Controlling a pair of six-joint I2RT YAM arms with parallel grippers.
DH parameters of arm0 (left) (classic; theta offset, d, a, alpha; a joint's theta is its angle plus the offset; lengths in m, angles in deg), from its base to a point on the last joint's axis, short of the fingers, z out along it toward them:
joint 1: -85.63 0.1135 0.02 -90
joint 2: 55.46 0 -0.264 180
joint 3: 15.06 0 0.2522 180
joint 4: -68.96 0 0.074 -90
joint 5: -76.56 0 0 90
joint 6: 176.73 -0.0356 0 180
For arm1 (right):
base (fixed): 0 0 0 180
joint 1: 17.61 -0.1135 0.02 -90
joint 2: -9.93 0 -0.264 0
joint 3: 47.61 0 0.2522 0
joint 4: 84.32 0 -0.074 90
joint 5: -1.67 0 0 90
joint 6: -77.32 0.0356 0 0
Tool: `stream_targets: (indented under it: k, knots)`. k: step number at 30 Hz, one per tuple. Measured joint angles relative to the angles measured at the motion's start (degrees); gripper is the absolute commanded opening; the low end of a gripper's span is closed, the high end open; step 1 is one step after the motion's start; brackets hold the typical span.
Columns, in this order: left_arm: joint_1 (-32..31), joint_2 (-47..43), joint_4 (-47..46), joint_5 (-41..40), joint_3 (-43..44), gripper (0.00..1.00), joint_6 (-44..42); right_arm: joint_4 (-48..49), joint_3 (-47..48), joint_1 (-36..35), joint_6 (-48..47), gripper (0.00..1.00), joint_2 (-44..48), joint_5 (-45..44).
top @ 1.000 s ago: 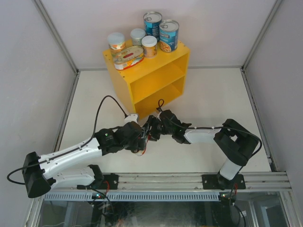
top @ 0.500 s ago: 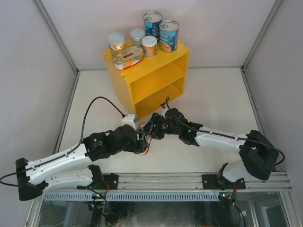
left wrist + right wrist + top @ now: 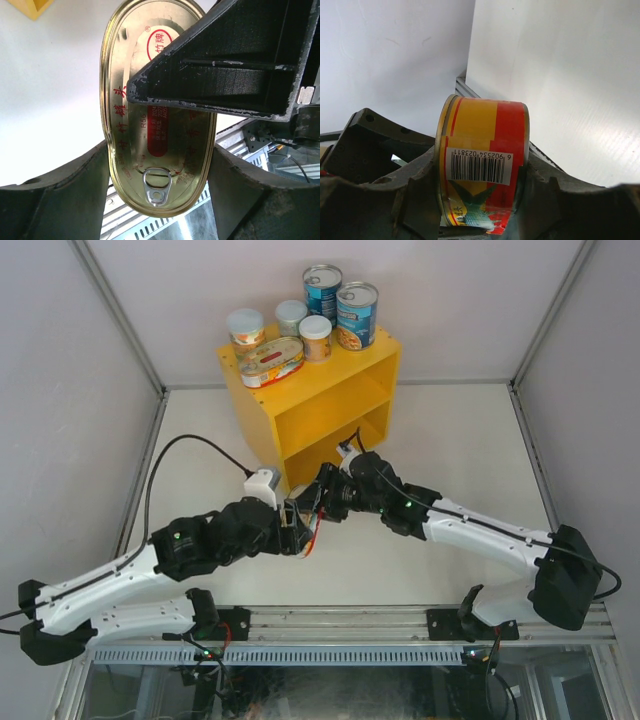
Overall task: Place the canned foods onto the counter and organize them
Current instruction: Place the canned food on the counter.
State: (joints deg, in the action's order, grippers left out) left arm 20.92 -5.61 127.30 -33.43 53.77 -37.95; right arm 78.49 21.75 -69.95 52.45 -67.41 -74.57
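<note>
A flat oval tin (image 3: 125, 60) with a gold pull-tab lid and a red-yellow side label (image 3: 480, 125) hangs above the table in front of the counter. My left gripper (image 3: 159, 150) is shut on its narrow edges. My right gripper (image 3: 479, 165) is shut on its flat faces, with one finger (image 3: 225, 75) lying across the lid. From above, the two grippers (image 3: 298, 525) (image 3: 318, 502) meet and hide most of the tin. The yellow counter (image 3: 330, 375) carries two tall blue cans (image 3: 357, 315), three small round cans (image 3: 315, 337) and another oval tin (image 3: 272, 360) on top.
The counter's two open compartments (image 3: 335, 425) face the arms and hold nothing visible. White enclosure walls stand to the left, right and back. A metal rail (image 3: 330, 620) runs along the near edge, and a black cable (image 3: 190, 445) loops above the left arm.
Both arms have moved higher; the left elbow swung left and the right elbow right. The joined grippers edged slightly toward the counter with the tin. Neither grip changed.
</note>
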Motion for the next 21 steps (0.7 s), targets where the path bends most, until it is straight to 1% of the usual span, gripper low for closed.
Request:
stream_targets:
  k: [5,10,16,19,21]
  knots:
    - [-0.26,0.04,3.28,-1.46,5.9,0.56,-1.11,-3.39,5.03,0.04,-0.42,0.04,0.59,-0.04]
    - [-0.55,2.16,6.51,-5.09,16.72,0.52,-4.98,-5.73,12.92,1.6,-0.85,0.04,0.79,1.11]
    - [-0.5,7.48,6.93,-9.33,29.9,0.51,-11.15,-9.2,24.09,5.07,-1.95,0.04,-0.61,3.82]
    - [1.49,9.64,6.51,-9.53,34.6,0.5,-14.21,-10.21,29.62,6.71,-2.34,0.03,-2.91,5.31]
    - [4.17,10.64,6.19,-7.93,36.59,0.5,-15.87,-10.36,32.3,7.61,-2.29,0.03,-4.72,6.19]
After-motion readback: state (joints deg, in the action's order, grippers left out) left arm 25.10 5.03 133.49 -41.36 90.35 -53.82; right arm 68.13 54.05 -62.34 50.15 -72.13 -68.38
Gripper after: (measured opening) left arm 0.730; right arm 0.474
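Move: Both grippers already hold the oval can between them. The counter top's free front part lies about 28 cm ahead, 4 cm right and 9 cm above the left hand, and some 24 cm ahead, 2 cm right and 8 cm above the right. From the left hand, the oval can up there is 30 cm ahead, 6 left; the orange jar 35 ahead, 2 right; the nearer blue can 40 ahead, 10 right; all roughly 9 to 12 cm up. Raise the oval can with both grippers together, some 19 cm up in front of the yellow counter, easing forward about 5 cm towards it, mostly in the later part of the lift. Keep both grips closed on the can as they are, while the left fingers tilt up about 20 degrees towards level and the right fingertips rise a little too. ##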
